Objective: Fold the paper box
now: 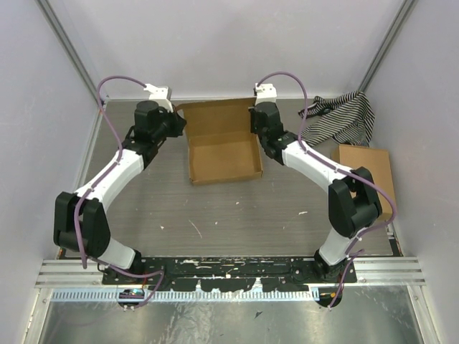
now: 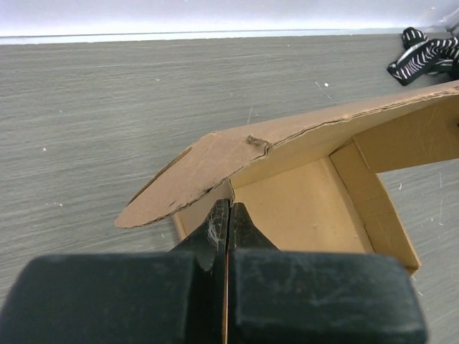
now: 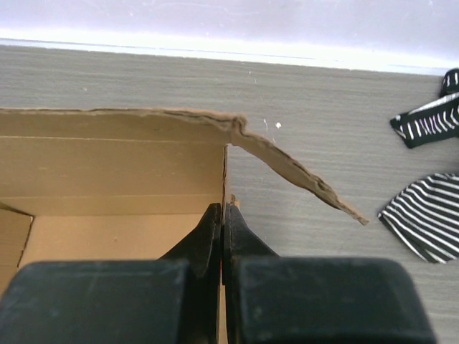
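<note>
The paper box lies open at the middle back of the table, a shallow brown cardboard tray with its lid standing up behind. My left gripper is shut on the left edge of the box's raised lid, and my right gripper is shut on the right edge of the lid. In the left wrist view the left gripper pinches the thin lid edge below a rounded tab that sticks out from the paper box. In the right wrist view the right gripper clamps the lid of the paper box, with a side flap splayed out to the right.
A black-and-white striped cloth lies bunched at the back right, also in the wrist views. A second brown cardboard box sits by the right wall. White walls close off the table on three sides.
</note>
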Controlling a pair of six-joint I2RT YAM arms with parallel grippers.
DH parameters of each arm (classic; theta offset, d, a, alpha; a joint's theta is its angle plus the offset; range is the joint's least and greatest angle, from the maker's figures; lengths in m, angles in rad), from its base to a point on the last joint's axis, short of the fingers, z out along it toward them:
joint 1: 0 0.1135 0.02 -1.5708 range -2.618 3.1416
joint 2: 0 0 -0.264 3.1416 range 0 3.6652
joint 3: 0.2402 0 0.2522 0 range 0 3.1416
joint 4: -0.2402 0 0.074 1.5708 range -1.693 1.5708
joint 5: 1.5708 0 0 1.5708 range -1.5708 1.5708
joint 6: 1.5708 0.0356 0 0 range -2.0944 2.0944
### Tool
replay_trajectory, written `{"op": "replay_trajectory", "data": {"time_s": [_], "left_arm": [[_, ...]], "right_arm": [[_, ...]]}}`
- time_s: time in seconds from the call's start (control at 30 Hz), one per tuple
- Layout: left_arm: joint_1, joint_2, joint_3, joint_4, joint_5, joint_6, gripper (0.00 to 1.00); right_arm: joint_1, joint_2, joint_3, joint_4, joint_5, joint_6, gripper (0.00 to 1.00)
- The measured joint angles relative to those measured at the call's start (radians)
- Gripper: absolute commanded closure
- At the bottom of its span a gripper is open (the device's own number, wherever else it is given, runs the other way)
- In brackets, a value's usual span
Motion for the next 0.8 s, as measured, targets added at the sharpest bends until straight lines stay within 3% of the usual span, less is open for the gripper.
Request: {"op": "replay_trajectory", "data": {"time_s": [0.23, 0.3, 0.37, 0.43, 0.5, 0.57, 0.7, 0.8], "left_arm": [[-0.038, -0.057, -0.069, 0.015, -0.02, -0.005, 0.98], [-0.054, -0.078, -0.093, 0.015, -0.032, -0.005, 0.88], [-0.071, -0.102, -0.115, 0.013, -0.045, -0.003, 0.72], [-0.087, -0.138, -0.148, 0.004, -0.056, -0.004, 0.61], [-0.102, -0.187, -0.185, -0.01, -0.072, -0.012, 0.54], [-0.113, -0.245, -0.223, -0.034, -0.09, -0.021, 0.51], [-0.12, -0.406, -0.293, -0.117, -0.143, -0.042, 0.49], [-0.12, -0.523, -0.327, -0.195, -0.182, -0.075, 0.49]], "right_arm": [[0.018, -0.089, -0.126, 0.019, 0.017, 0.051, 0.99], [0.025, -0.124, -0.17, 0.029, 0.023, 0.067, 0.98], [0.032, -0.158, -0.207, 0.031, 0.029, 0.08, 0.94], [0.037, -0.194, -0.241, 0.026, 0.028, 0.096, 0.81], [0.045, -0.226, -0.267, -0.001, 0.019, 0.112, 0.64], [0.053, -0.252, -0.288, -0.041, 0.001, 0.128, 0.55], [0.06, -0.325, -0.34, -0.147, -0.059, 0.146, 0.46], [0.064, -0.411, -0.379, -0.238, -0.115, 0.158, 0.45]]}}
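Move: Each hand still pinches its upper corner of the box's nearly upright lid. The open tray that the lid must cover has its middle about 8 cm back and 11 cm right of the left hand. From the right hand it lies roughly 11 cm back and 7 cm left, some 18 cm below both. The striped cloth is about 30 cm right of the right hand and 6 cm farther out; the brown carton is some 34 cm right and 15 cm back. Straight back towards the robot go both hands, about 13 cm each and gathering speed, drawing the lid's free edge forward over the tray. The right also sinks some 4 cm and tips down about 15 degrees; the left stays nearly level and veers left late. Midway both sets of fingers open to about half and let go of the lid's corners while still drawing back, the left first. ##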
